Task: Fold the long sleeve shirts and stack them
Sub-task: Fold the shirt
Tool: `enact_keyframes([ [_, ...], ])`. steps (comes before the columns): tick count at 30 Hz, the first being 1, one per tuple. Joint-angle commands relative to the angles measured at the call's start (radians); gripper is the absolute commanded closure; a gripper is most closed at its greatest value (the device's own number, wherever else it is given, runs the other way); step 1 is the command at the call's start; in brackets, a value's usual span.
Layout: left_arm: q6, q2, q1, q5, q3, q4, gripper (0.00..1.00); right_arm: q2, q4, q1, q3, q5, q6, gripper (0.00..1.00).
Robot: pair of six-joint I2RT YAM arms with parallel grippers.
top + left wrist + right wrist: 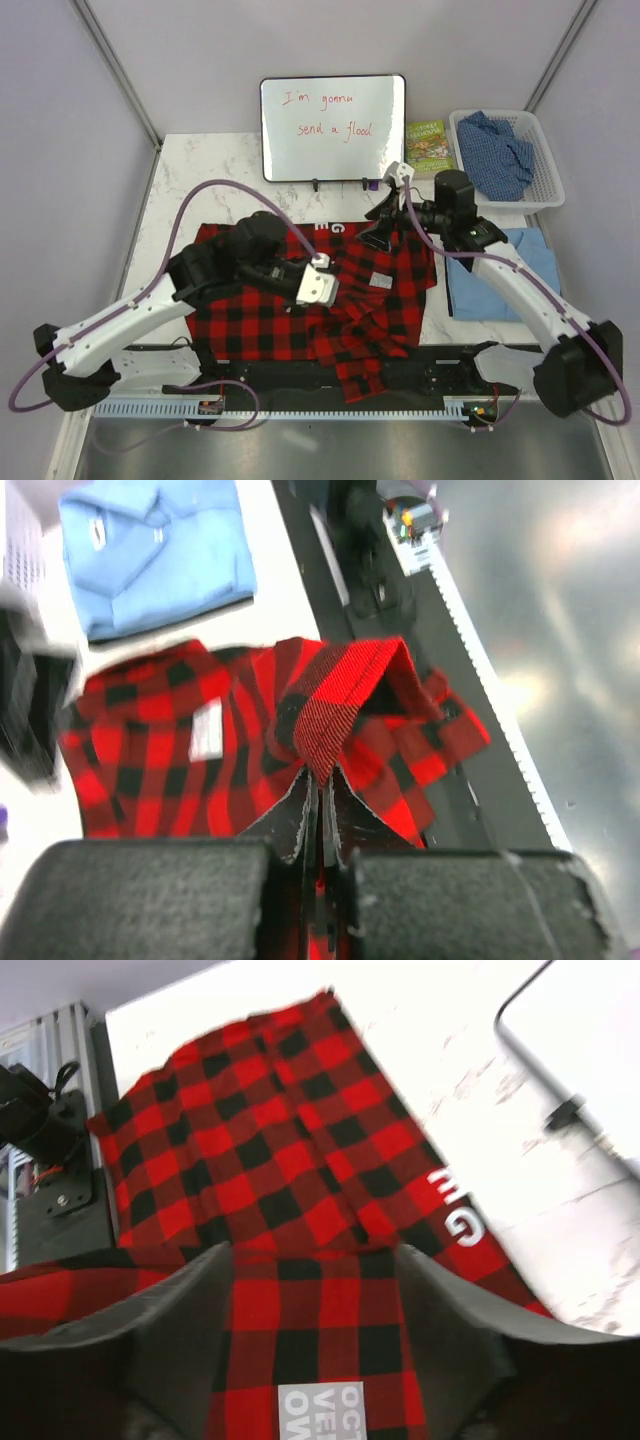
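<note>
The red-and-black checked flannel shirt (270, 320) lies spread and rumpled across the middle of the table, with white lettering (455, 1222) near its far edge. My left gripper (322, 790) is shut on a raised ridge of this flannel (340, 695), and in the top view it sits mid-shirt (316, 285). High above the flannel's far right part hangs my right gripper (381, 236). It is open (315, 1260), with only flat cloth (280, 1160) and a grey label between its fingers. A folded light blue shirt (490, 280) lies to the right. The darker blue speckled shirt (500, 150) sits in a basket.
A whiteboard (333, 128) with red writing stands at the back centre, a green book (428, 148) beside it. The white basket (470, 122) is at the back right. A black rail (300, 378) runs along the near table edge, and the flannel's sleeve drapes over it.
</note>
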Motion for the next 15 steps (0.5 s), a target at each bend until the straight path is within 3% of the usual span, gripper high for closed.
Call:
enact_keyframes([
  [1, -0.011, 0.187, -0.032, 0.036, 0.224, -0.080, 0.98, 0.173, -0.122, -0.045, 0.098, -0.121, 0.041, 0.34],
  [6, 0.050, 0.316, -0.061, 0.007, 0.337, -0.187, 0.98, 0.349, -0.306, -0.068, 0.207, -0.135, -0.071, 0.55],
  [9, 0.061, 0.328, -0.061, 0.023, 0.290, -0.195, 0.98, 0.412, -0.351, -0.068, 0.235, -0.157, -0.093, 0.61],
  [15, -0.090, 0.296, -0.052, 0.073, 0.207, -0.157, 0.98, 0.502, -0.421, -0.066, 0.265, -0.193, -0.143, 0.63],
])
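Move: My left hand already pinches a bunch of the red-and-black shirt; the white label patch it is being carried towards lies about 8 cm ahead, 8 cm to its right and 18 cm below. My right hand, empty, has the shirt's far right part some 15 cm below and 3 cm ahead. From the right hand, the label patch is 6 cm back and 2 cm right, the EG letters 5 cm ahead and 8 cm left, both at shirt level. I drop my empty right hand about 11 cm towards the shirt's far right part, easing slightly forward, rolling some 30 degrees so its forward side sinks and closing the open fingers by roughly half. My left hand keeps its pinch and carries the bunch right towards the label patch, rising a little at first, then sinking below its starting height and coming slightly back left. ##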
